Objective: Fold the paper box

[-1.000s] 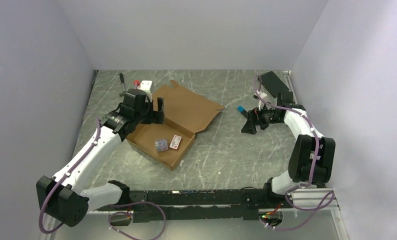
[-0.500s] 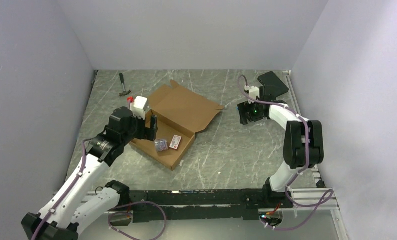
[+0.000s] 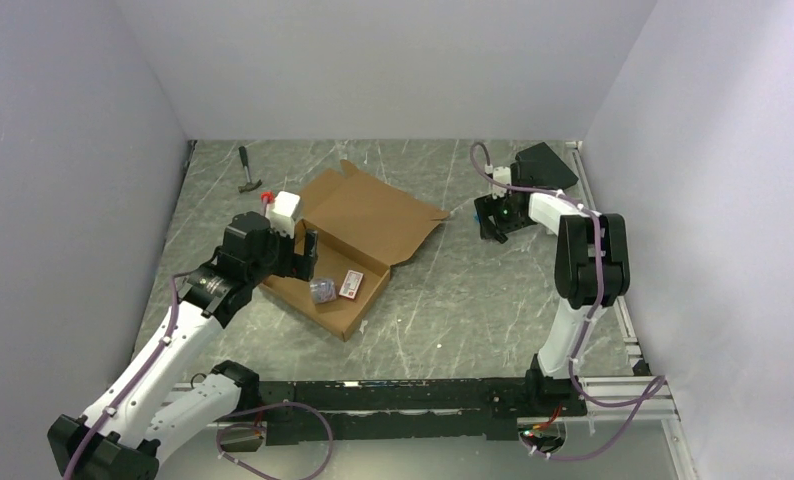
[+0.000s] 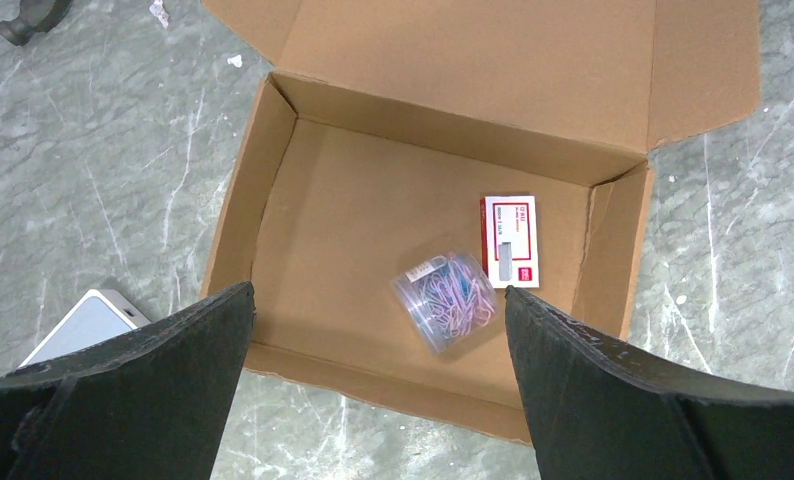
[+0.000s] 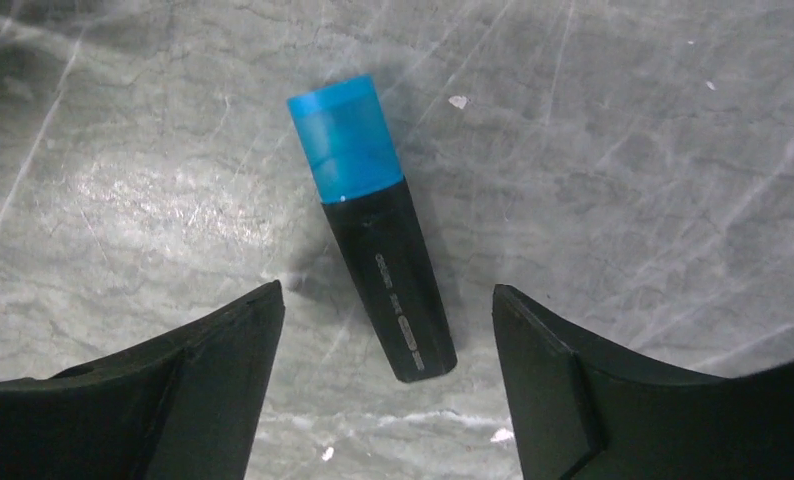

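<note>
The paper box [image 3: 373, 215] lies open left of centre, its lid flat behind the tray [image 4: 373, 190]. On the tray floor lie a clear tub of paper clips [image 4: 445, 300] and a small white and red packet [image 4: 510, 241]. My left gripper [image 4: 378, 292] hangs open above the tray's near wall, at its left end in the top view [image 3: 308, 255], touching nothing. My right gripper [image 5: 385, 291] is open low over the table at the back right [image 3: 493, 215]. Its fingers straddle the black end of a blue-capped marker [image 5: 373, 230] without touching it.
A hammer [image 3: 248, 172] lies at the back left. A white block with a red part [image 3: 283, 207] is mounted on my left wrist. A flat black box [image 3: 545, 165] stands at the back right, near the wall.
The left arm drew back toward the near side, gripper now over the tray's near wall. The right gripper swung over the marker and its jaws narrowed a little.
</note>
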Controlling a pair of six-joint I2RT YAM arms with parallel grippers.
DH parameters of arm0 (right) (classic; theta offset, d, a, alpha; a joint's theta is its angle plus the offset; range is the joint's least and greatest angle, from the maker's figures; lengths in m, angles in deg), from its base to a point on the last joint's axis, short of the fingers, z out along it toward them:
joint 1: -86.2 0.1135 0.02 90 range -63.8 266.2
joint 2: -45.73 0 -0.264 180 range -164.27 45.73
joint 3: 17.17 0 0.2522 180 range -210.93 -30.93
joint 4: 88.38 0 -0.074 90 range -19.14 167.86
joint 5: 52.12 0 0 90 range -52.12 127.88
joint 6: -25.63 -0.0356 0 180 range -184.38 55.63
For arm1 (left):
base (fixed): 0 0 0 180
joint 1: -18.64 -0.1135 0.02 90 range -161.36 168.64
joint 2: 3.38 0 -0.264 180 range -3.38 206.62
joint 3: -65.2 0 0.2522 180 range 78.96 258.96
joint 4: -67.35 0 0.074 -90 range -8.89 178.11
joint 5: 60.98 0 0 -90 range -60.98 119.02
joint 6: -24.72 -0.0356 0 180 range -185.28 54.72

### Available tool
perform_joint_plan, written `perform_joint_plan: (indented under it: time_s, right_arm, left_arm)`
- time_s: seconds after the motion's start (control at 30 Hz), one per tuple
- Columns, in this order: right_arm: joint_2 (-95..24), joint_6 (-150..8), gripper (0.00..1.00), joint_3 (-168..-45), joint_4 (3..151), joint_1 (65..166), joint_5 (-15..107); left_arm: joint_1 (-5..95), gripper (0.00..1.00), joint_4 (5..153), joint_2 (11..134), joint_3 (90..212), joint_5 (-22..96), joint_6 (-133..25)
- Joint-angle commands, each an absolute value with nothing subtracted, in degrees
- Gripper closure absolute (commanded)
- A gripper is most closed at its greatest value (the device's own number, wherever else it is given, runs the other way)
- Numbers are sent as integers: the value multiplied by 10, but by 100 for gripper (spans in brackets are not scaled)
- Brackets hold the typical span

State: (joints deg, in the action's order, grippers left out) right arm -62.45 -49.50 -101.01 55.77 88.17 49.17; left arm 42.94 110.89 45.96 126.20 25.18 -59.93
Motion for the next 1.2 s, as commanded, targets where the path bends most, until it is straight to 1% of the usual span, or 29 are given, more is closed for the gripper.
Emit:
perform_joint_plan:
  time_s: [0.0,0.13,0.3,0.47,0.6,0.77,0.87,1.1,1.17]
  right_arm:
    - [-651,-495,25,-1054,535,881,510]
    - [-669,-497,35,-1057,535,882,509]
    - [-679,-489,58,-1050,538,891,466]
    - [-674,-480,71,-1037,535,895,450]
    - [-661,-474,77,-1030,522,890,468]
    - [-627,-452,81,-1014,492,867,531]
    - [-604,-447,86,-1005,483,848,564]
    - [-566,-446,88,-990,471,821,619]
    - [-557,-440,88,-985,463,815,650]
  left_arm:
    - [426,0,1090,460,1263,259,-609]
    - [426,1,1091,462,1263,257,-610]
    - [424,0,1091,463,1263,257,-611]
    - [420,0,1091,463,1263,258,-611]
    - [419,1,1092,461,1262,256,-611]
    - [419,0,1092,457,1262,254,-612]
    - [419,1,1092,453,1262,256,-611]
    - [419,0,1092,453,1262,256,-612]
    - [419,0,1092,452,1262,256,-613]
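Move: Lying just under the right hand's open fingers, the blue-capped marker is about 2 cm ahead, 1 cm left and 1 cm below. From that hand, the black case is roughly 16 cm ahead and 15 cm right, the green-white stick some 19 cm right and level with it, and the cardboard box's tray about 42 cm left and 13 cm back. From the left hand, the marker is some 42 cm right, 14 cm ahead and 18 cm below. Easing about 1.5 cm forward and 1 cm down, the right hand shuts its fingers around the marker's black body and pinches it from both sides. Still gripping, it then draws back about 5 cm towards its base, drifting 1.5 cm right and rising some 1 cm as the wrist tilts by around 10 degrees. ##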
